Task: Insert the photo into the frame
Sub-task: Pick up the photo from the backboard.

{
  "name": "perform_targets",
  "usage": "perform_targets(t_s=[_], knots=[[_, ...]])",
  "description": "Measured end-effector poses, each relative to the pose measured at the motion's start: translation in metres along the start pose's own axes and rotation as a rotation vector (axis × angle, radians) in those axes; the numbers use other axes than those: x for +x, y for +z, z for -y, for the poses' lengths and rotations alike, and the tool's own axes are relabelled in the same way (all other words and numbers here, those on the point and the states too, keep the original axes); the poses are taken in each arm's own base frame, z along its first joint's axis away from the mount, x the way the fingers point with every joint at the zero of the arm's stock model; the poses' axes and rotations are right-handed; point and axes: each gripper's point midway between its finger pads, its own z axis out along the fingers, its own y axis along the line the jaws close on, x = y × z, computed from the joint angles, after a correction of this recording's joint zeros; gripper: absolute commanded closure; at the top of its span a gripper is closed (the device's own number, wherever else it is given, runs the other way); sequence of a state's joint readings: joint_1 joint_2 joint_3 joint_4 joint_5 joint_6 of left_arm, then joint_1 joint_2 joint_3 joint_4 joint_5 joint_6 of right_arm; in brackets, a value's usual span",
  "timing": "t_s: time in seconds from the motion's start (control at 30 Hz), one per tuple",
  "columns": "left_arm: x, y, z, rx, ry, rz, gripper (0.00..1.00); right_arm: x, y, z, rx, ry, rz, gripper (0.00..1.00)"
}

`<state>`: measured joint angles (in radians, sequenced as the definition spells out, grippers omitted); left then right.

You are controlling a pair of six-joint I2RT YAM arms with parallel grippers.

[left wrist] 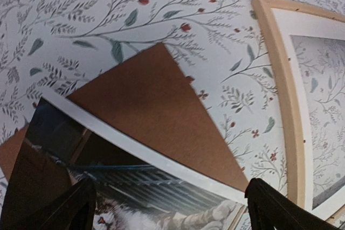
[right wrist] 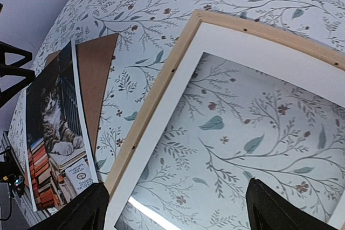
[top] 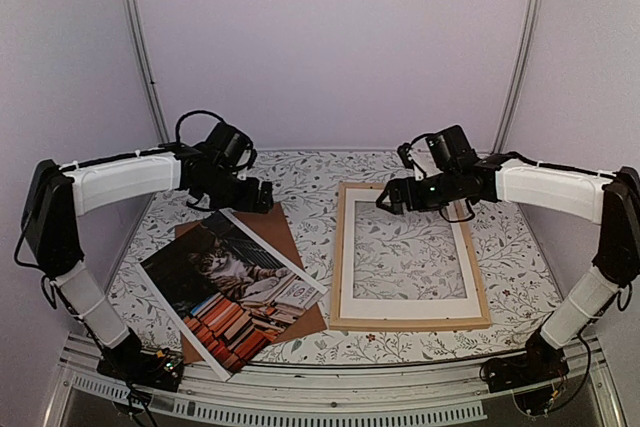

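Note:
The photo (top: 230, 292), a tabby cat among stacked books, lies face up at the front left, partly over a brown backing board (top: 278, 237). The light wooden frame (top: 336, 257) lies flat to the right, with a white mat (top: 410, 309) inside it. My left gripper (top: 262, 197) hovers open above the photo's far corner; in the left wrist view the photo (left wrist: 135, 187) sits under the left gripper (left wrist: 172, 204), which holds nothing. My right gripper (top: 385, 197) hangs open over the mat's window. In its own view the right gripper (right wrist: 172, 208) spans the frame bar (right wrist: 156, 90) and the mat (right wrist: 178, 109).
The floral tablecloth (top: 310, 182) shows through the mat's window. The backing board (left wrist: 145, 106) juts out beyond the photo's far edge. White walls and metal posts (top: 140, 37) close in the back and sides. The table's front rail (top: 330, 372) runs near the photo's lower corner.

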<state>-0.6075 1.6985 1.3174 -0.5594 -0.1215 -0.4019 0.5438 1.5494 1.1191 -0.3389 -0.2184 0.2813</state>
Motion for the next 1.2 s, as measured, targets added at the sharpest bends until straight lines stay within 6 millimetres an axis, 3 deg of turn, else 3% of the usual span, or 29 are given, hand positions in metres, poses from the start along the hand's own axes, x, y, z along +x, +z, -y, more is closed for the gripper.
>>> perform_targets(t_s=[0.13,0.33,0.47,0.57,0.67,1.03,1.2], knots=[[0.037,-0.005,-0.055,-0.026,-0.129,-0.073,0.00,0.009,0.045,-0.054,-0.079,-0.069,-0.077,0.08],[0.063,-0.026,-0.090,0.003,-0.256,-0.082,0.00,0.034,0.109,-0.135,-0.191,-0.180,-0.193,0.12],[0.085,-0.033,-0.130,-0.005,-0.390,-0.098,0.00,0.066,0.135,-0.166,-0.231,-0.230,-0.288,0.17],[0.103,-0.035,-0.153,-0.012,-0.486,-0.115,0.00,0.092,0.143,-0.173,-0.239,-0.251,-0.369,0.18],[0.117,-0.036,-0.162,-0.007,-0.545,-0.130,0.00,0.109,0.145,-0.169,-0.223,-0.254,-0.442,0.20],[0.158,-0.033,-0.180,0.014,-0.739,-0.161,0.00,0.132,0.139,-0.157,-0.195,-0.263,-0.581,0.29],[0.156,-0.040,-0.190,-0.018,-0.779,-0.125,0.00,0.137,0.136,-0.157,-0.200,-0.266,-0.619,0.32]])
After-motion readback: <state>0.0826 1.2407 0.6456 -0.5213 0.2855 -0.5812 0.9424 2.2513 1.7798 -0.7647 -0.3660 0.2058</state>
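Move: The photo's middle lies about 14 cm back, 10 cm left and 12 cm below my open left hand. From my right hand it is some 38 cm to the left, 10 cm back and 14 cm below. The brown backboard sticks out from under the photo, its middle about 3 cm ahead of the photo's and 3 cm to its right. The frame's middle is roughly 4 cm right and 1 cm back of my right hand. I sweep both hands left, back and down to opposite corners of the photo. My right hand leaves the frame, goes about 20 cm left while sinking some 12 cm, then eases in low by the right-hand corner, turning some 30 degrees counter-clockwise, tipping steeper and narrowing its fingers a little. My left hand swings about as far left with its fingers wide, turning counter-clockwise to hover by the photo's left corner. ##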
